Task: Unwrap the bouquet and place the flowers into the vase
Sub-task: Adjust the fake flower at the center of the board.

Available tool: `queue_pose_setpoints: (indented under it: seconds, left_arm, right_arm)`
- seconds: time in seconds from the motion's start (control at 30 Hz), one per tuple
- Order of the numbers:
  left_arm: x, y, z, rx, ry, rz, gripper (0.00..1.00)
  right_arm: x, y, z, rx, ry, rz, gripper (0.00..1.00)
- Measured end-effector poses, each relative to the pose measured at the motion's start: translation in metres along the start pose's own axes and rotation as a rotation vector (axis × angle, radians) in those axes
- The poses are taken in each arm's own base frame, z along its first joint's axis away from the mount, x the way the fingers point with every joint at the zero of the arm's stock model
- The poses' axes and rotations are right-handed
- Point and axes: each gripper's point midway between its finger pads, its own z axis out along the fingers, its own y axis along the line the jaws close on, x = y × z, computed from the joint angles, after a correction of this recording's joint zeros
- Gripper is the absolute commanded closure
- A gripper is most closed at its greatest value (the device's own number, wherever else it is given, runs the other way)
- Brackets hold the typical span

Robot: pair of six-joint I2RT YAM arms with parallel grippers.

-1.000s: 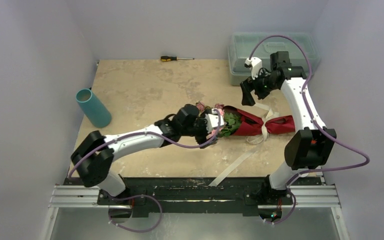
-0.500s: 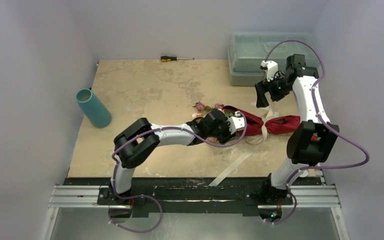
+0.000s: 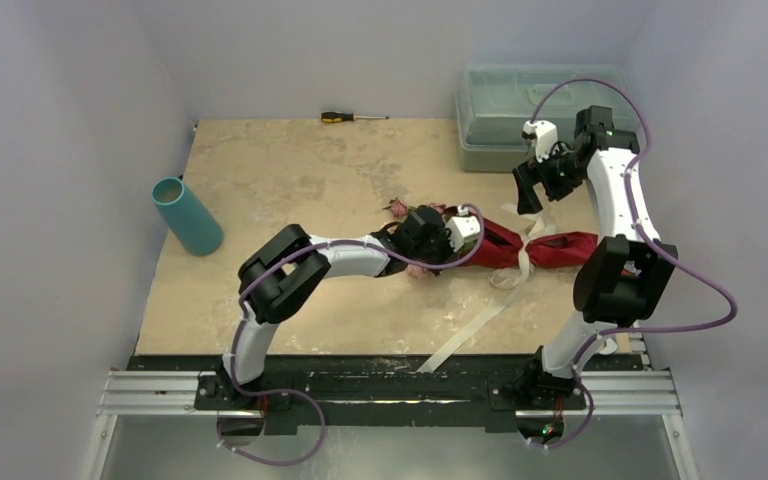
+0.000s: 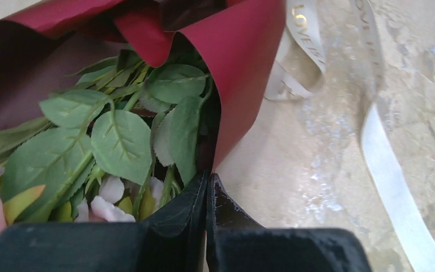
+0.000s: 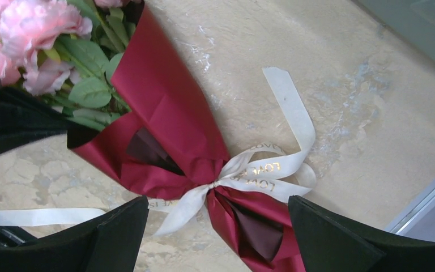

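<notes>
The bouquet (image 3: 520,248) lies on its side right of the table's centre, a maroon paper cone (image 5: 170,124) tied with a cream ribbon bow (image 5: 260,170). The flowers (image 5: 28,34), pink roses with green leaves (image 4: 119,141), stick out of the cone's left mouth. My left gripper (image 3: 457,238) lies low at that mouth; its jaws are pressed together on the paper's rim (image 4: 226,124), seen at the left gripper (image 4: 209,175). My right gripper (image 3: 525,190) hovers open above the bow, and in the wrist view the right gripper (image 5: 218,209) straddles the knot without touching it. The teal vase (image 3: 188,217) stands far left.
A pale green translucent toolbox (image 3: 500,100) sits at the back right, close behind the right arm. A screwdriver (image 3: 353,117) lies at the back edge. A long ribbon tail (image 3: 470,335) trails from the bouquet toward the front edge.
The left arm stretched right along the flowers to the cone's mouth and its jaws went from open to shut. The right arm shifted right, staying open.
</notes>
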Motion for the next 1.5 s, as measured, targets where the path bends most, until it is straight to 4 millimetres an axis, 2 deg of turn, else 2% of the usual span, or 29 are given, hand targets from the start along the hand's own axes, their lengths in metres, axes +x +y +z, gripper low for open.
queue_pose_setpoints:
  seconds: [0.23,0.47,0.6,0.73,0.83,0.97,1.13,1.2,1.23,1.4,1.5]
  left_arm:
    - [0.007,0.050,-0.019,-0.053,0.012,-0.072,1.00]
    - [0.008,0.096,-0.061,-0.113,0.026,-0.086,1.00]
    - [0.018,0.124,-0.082,-0.149,0.053,-0.075,1.00]
    - [0.039,0.158,-0.105,-0.195,0.095,-0.095,1.00]
    - [0.057,0.185,-0.125,-0.230,0.133,-0.114,1.00]
    - [0.071,0.222,-0.147,-0.270,0.166,-0.109,1.00]
    - [0.079,0.259,-0.160,-0.299,0.179,-0.083,0.99]
    - [0.080,0.276,-0.165,-0.314,0.181,-0.073,0.76]
    - [0.080,0.285,-0.168,-0.323,0.181,-0.065,0.67]
    - [0.072,0.302,-0.185,-0.336,0.175,-0.060,0.52]
    - [0.065,0.295,-0.191,-0.325,0.163,-0.074,0.47]
  right_arm:
    - [0.002,0.000,0.000,-0.005,0.006,-0.027,0.02]
    - [0.008,0.002,0.002,-0.025,0.033,-0.042,0.02]
    - [0.016,0.004,0.012,-0.058,0.066,-0.028,0.02]
    - [0.017,0.008,0.018,-0.079,0.077,-0.031,0.02]
    - [0.021,0.020,0.028,-0.108,0.096,-0.042,0.02]
    - [0.029,0.048,0.049,-0.168,0.139,-0.064,0.02]
    - [0.011,0.087,0.074,-0.226,0.137,-0.123,0.02]
    - [0.004,0.102,0.087,-0.259,0.133,-0.132,0.02]
    - [0.002,0.109,0.094,-0.280,0.135,-0.133,0.02]
    - [0.004,0.127,0.126,-0.345,0.173,-0.101,0.02]
    - [0.002,0.134,0.137,-0.367,0.177,-0.090,0.03]
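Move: Right at the left fingertips, already pinched, is the near edge of the wrapper's mouth; open board waits some 21 cm ahead and 29 cm left, with the screwdriver about 42 cm ahead, 30 left. The flower heads lie about 7 cm ahead, 13 left. From the open right hand, the bouquet's tail is roughly 6 cm back, 14 right and 13 below; the bow about 4 back, 3 right, the box some 24 ahead, 7 right. Dragging the bouquet by its wrapper edge, the left hand sweeps about 28 cm left and 21 cm forward towards the screwdriver, staying low and turning some 20 degrees counter-clockwise, then opens halfway, lets go and lifts slightly. The right hand follows, wide open, going about 15 cm left and 11 cm down over the approaching tail. ##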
